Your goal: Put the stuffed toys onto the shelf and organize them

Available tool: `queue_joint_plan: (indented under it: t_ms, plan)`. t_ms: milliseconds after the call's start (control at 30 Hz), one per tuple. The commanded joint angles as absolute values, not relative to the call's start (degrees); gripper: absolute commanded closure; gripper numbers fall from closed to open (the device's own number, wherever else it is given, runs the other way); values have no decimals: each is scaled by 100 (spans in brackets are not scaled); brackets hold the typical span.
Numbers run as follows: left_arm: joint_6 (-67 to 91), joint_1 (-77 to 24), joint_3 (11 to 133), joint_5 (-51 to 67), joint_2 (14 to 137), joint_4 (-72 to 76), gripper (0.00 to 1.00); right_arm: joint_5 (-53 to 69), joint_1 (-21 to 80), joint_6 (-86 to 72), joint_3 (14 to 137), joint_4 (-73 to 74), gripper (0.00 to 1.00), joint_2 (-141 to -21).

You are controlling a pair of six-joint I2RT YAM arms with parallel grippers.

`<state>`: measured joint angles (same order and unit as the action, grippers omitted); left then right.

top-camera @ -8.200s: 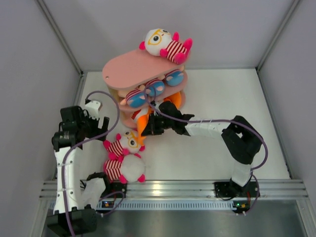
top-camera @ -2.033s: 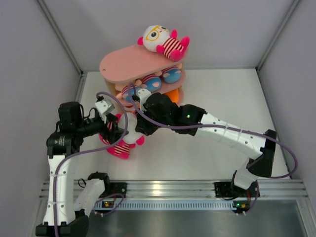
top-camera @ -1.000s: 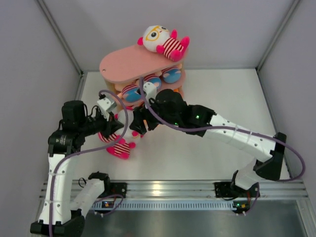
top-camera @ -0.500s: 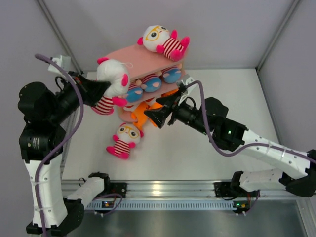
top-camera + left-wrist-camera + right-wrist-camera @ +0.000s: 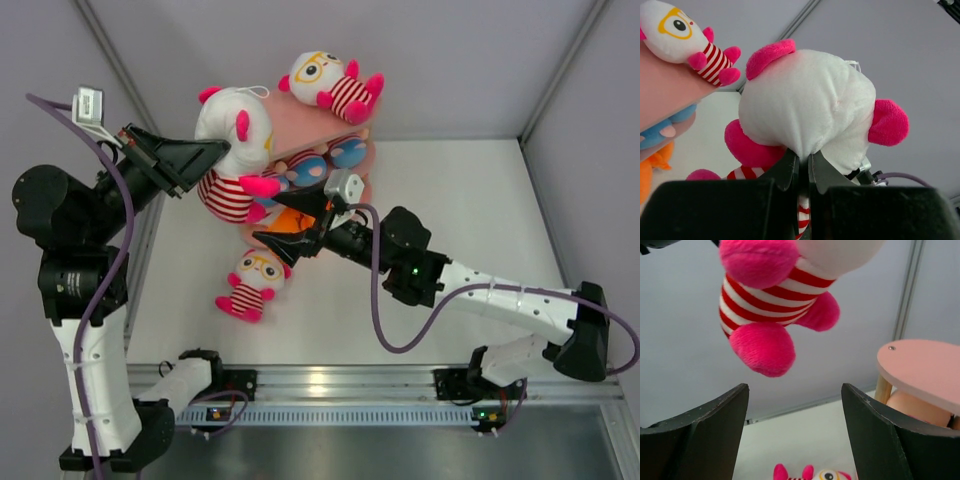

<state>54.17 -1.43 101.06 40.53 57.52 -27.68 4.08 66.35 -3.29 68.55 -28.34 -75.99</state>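
My left gripper [image 5: 205, 152] is shut on the back of the head of a white-headed striped toy [image 5: 232, 150] and holds it high, over the left end of the pink shelf [image 5: 352, 130]. The same toy fills the left wrist view [image 5: 807, 105]. Its striped body [image 5: 770, 295] hangs above my open, empty right gripper [image 5: 270, 232], whose fingers [image 5: 715, 425] point left beside the shelf. One glasses toy [image 5: 328, 82] lies on the top board. Another [image 5: 250, 282] lies on the table. Blue-shorts toys [image 5: 318, 165] lie on the middle board, and an orange toy [image 5: 293, 218] lies lower.
White enclosure walls close in the table [image 5: 450, 200] at the back and both sides. A metal rail [image 5: 340, 385] runs along the near edge. The right arm [image 5: 480, 295] stretches across the table's middle.
My left gripper has lifted the striped toy higher and a little right, toward the shelf top. My right gripper has drawn left, under the hanging toy.
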Motion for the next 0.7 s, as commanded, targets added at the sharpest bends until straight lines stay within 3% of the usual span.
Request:
queue_joint_plan:
  t_ms: [0, 533, 600, 633, 667]
  plan:
    - [6081, -44, 10099, 4324, 5783, -1934, 100, 791, 6767, 281, 7101, -3866, 25, -7734]
    - [5977, -44, 9589, 4254, 5687, -1863, 100, 765, 6864, -130, 8016, -4306, 25, -8332]
    - [5942, -44, 9510, 4219, 5660, -1863, 100, 729, 6855, -228, 8112, -4228, 37, -8297]
    - [5924, -44, 9475, 4219, 5651, -1863, 100, 729, 6855, -263, 8147, -4167, 51, -8279]
    - [5915, -44, 9449, 4219, 5651, -1855, 100, 703, 6855, -316, 8156, -4175, 57, -8244]
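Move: Up and to its left, about 8 cm higher, 5 cm left and 3 cm ahead of the open right hand, is the striped body of the held panda. The left hand keeps it by the neck, with the body some 6 cm straight below that hand's point. Counted from the right hand, the pink shelf top's middle is roughly 27 cm ahead, level sideways and 12 cm lower; the table panda lies about 6 cm ahead, 10 cm left and 42 cm down. Rising about 5 cm after easing some 2.5 cm left, the right hand brings its open fingers up around the held panda's lower body and leg, then starts closing them on it. The left hand stays nearly still, settling about 1 cm, and keeps its shut grip on the neck. ##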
